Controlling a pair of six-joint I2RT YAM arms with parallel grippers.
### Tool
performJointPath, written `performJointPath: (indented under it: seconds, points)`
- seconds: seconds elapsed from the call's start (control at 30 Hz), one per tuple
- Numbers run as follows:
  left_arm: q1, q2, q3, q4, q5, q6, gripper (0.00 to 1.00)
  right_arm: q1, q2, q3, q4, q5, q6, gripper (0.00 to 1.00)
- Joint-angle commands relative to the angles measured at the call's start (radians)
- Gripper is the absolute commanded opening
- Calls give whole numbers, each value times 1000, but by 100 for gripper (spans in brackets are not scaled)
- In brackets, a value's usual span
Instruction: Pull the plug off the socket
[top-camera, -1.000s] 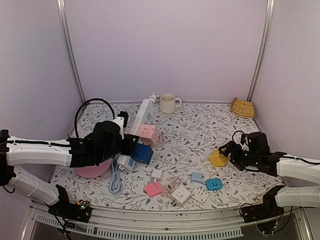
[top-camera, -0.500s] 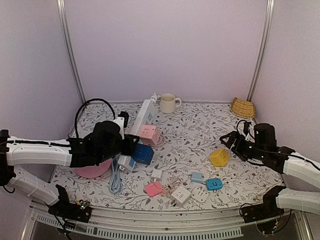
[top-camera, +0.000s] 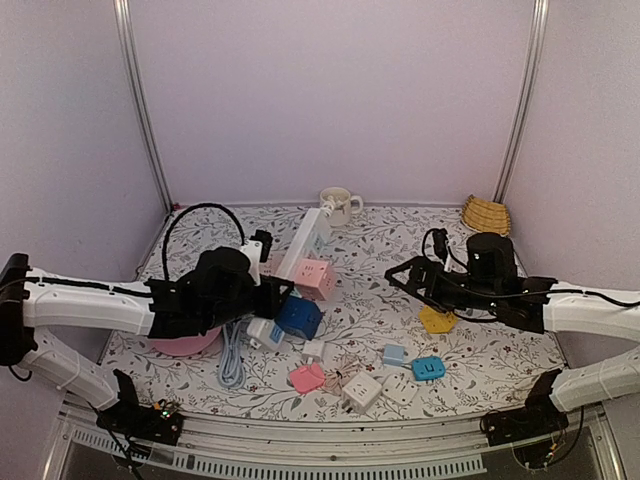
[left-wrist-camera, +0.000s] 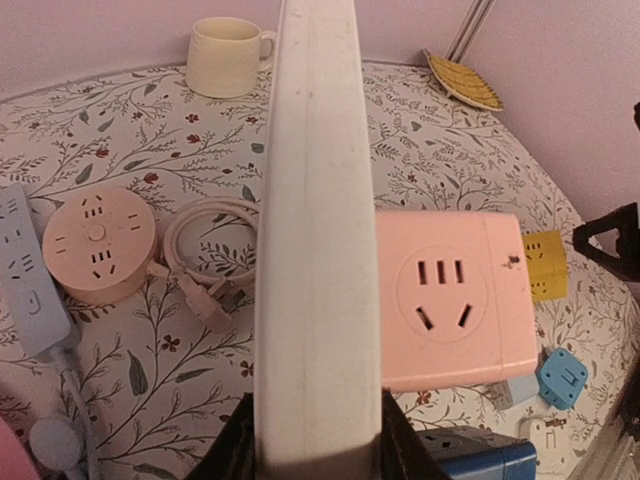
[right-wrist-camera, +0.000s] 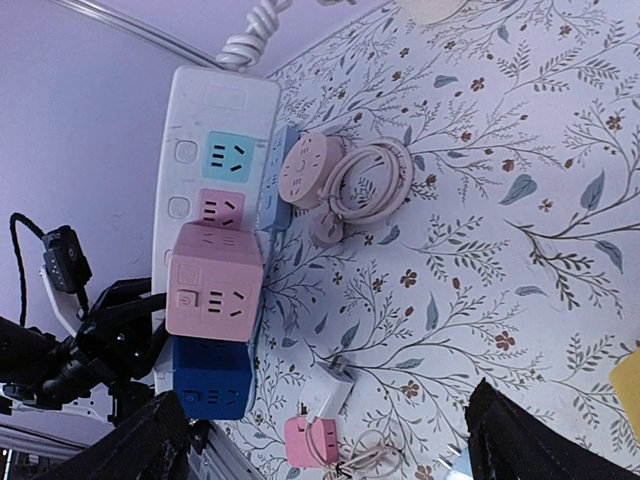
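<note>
My left gripper (top-camera: 270, 292) is shut on the near end of a long white socket strip (top-camera: 308, 238) and holds it tilted up off the table. Two cube plugs sit in the strip side by side, a pink one (top-camera: 318, 278) and a dark blue one (top-camera: 299, 318). In the left wrist view the strip (left-wrist-camera: 315, 250) runs edge-on between the jaws of the gripper (left-wrist-camera: 315, 440), with the pink cube (left-wrist-camera: 450, 300) on its right. My right gripper (top-camera: 398, 277) hangs open to the right of the cubes, apart from them. Its wrist view shows the pink plug (right-wrist-camera: 213, 283) and the blue plug (right-wrist-camera: 208, 375).
A cream mug (top-camera: 338, 205) and a wicker basket (top-camera: 487, 214) stand at the back. A yellow cube (top-camera: 437, 320) lies under the right arm. Small pink (top-camera: 306, 377), white (top-camera: 361, 391) and blue (top-camera: 428, 368) adapters lie near the front edge. A round pink socket (left-wrist-camera: 98, 243) with coiled cable lies behind the strip.
The right gripper has left the yellow cube and swung left and up toward the strip, jaws wide. The left arm has shifted the strip and its cubes slightly right.
</note>
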Motion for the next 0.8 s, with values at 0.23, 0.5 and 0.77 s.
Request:
performJointPath:
  seconds: [0.23, 0.5, 0.77]
  points:
    - [-55, 36, 80, 225, 47, -14, 0, 135, 206, 140, 165, 11, 30, 99]
    - [-78, 42, 84, 251, 52, -9, 0, 182, 319, 192, 204, 3, 68, 99]
    - [-92, 38, 75, 284, 73, -12, 0, 185, 365, 166, 294, -30, 126, 99]
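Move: The pink plug, on the white power strip that the left hand already holds, lies about 16 cm to the right hand's left, 2 cm ahead and 3 cm below. The blue plug is 19 cm left, 6 cm back and 5 cm lower; the yellow plug 10 cm right, 1 cm ahead, 14 cm down. From the left hand the pink plug is 8 cm right, 4 cm ahead, about level. Right hand, open, reaches roughly 10 cm left towards the pink plug; left brings the strip right and back. ##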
